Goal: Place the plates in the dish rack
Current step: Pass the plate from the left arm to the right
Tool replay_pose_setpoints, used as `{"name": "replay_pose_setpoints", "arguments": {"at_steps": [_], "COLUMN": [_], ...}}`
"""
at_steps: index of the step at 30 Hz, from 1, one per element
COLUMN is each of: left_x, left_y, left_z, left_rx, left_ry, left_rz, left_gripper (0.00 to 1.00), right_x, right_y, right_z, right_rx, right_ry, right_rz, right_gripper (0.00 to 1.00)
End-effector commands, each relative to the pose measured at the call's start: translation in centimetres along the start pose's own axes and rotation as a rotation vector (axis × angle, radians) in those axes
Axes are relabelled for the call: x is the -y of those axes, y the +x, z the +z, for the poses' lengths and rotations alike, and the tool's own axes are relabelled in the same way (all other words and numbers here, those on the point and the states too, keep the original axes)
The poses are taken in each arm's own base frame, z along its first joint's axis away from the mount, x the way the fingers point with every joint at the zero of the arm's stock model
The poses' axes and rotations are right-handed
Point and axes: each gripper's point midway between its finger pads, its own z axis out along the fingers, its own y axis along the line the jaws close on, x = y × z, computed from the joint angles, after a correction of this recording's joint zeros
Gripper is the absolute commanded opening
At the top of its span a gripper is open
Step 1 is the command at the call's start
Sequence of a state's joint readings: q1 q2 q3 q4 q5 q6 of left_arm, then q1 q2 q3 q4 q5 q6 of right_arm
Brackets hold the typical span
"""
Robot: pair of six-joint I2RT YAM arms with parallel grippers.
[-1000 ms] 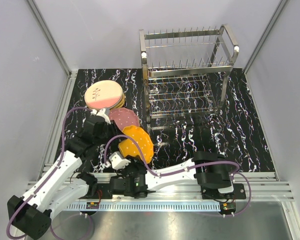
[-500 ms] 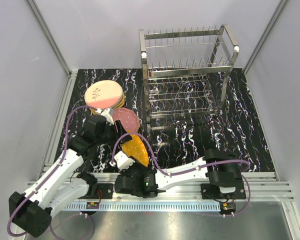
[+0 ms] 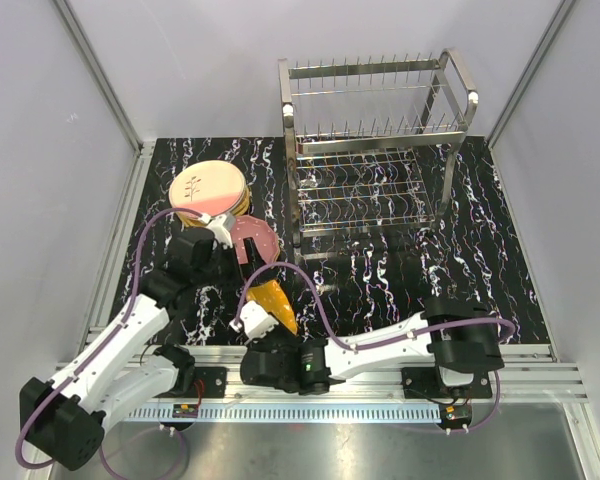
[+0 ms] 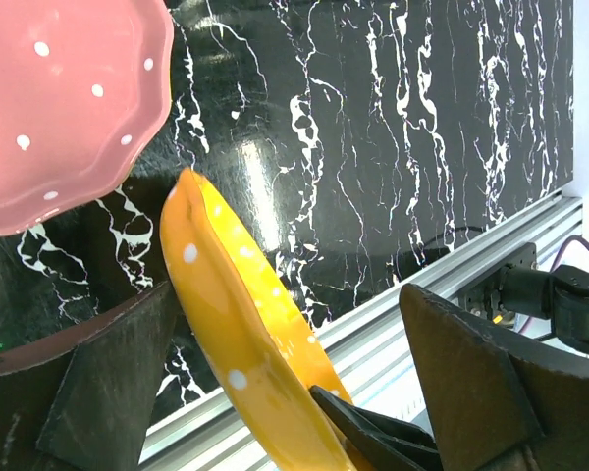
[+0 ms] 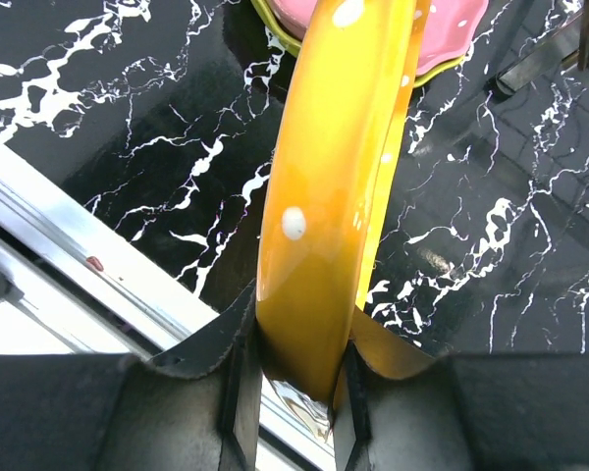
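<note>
My right gripper is shut on the lower rim of a dotted orange plate, which it holds up on edge above the table's near part. My left gripper stands open on either side of that plate without gripping it; its fingers are spread wide. A pink plate lies flat on a lime-green one just beyond. A stack topped by a cream leaf plate sits at the back left. The steel dish rack at the back right holds no plates.
The near aluminium rail runs right under the held plate. Purple cables loop over the arms. Grey walls close in the black marbled table on three sides.
My left gripper has opened and let go of the orange plate. The right gripper has tipped the plate a little further up on edge.
</note>
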State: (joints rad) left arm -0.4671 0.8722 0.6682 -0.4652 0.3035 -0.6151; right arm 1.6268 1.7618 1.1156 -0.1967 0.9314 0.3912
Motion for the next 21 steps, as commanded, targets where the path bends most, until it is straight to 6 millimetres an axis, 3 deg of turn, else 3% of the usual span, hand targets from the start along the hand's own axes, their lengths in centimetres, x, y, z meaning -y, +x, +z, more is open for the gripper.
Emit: {"name": "replay_pose_setpoints", "arguments": {"at_steps": [1, 5, 14, 18, 21], "left_x": [2.8, 2.9, 4.4, 2.2, 1.3], "left_y": [-2.6, -3.8, -10.8, -12.8, -12.9], "left_z": [-0.7, -1.2, -5.0, -7.0, -8.2], "left_rx": [0.058, 0.075, 0.238, 0.355, 0.419], "left_ry": [0.089, 0.051, -0.095, -0.244, -0.278], "left_rz": [0.084, 0.118, 0.229, 0.254, 0.296], "left_gripper": [0.99, 0.99, 0.99, 0.99, 0.99], "right_x": [-0.7, -0.4, 0.9, 2.6, 4.2], "right_y": [-3.7, -3.5, -3.7, -5.3, -5.9], "right_z": [-1.2, -1.3, -2.2, -3.4, -4.0], "right_rx": [0.086, 0.083, 0.098, 0.139, 0.159], "right_ry": [-0.060, -0.053, -0.054, -0.063, -0.062], "right_rz": [0.186, 0.199, 0.248, 0.318, 0.371], "right_gripper": [0.00, 0.00, 0.00, 0.00, 0.00]}}
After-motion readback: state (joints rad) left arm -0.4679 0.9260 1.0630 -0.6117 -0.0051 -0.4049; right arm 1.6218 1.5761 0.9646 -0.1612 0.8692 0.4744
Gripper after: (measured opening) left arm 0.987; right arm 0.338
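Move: The yellow plate is pinched in the right gripper, its middle about 7 cm ahead, 4 cm left and 4 cm below that hand; the dish rack's lower tier is some 42 cm ahead and 22 cm right, roughly level. The left gripper stands wide open around the plate's far part, whose middle is 2 cm back, 3 cm right and 8 cm below. From the left gripper, the pink plate lies about 17 cm ahead, 6 cm left and 12 cm down. Lift the left gripper, still wide open, clear of the yellow plate: up about 12 cm and forward 6 cm, gathering speed and swinging left near the end while its fingers tip up some 20 degrees. Keep the right gripper's pinch on the plate and ease it right and slightly up, about 3 cm in all, with a small roll. ##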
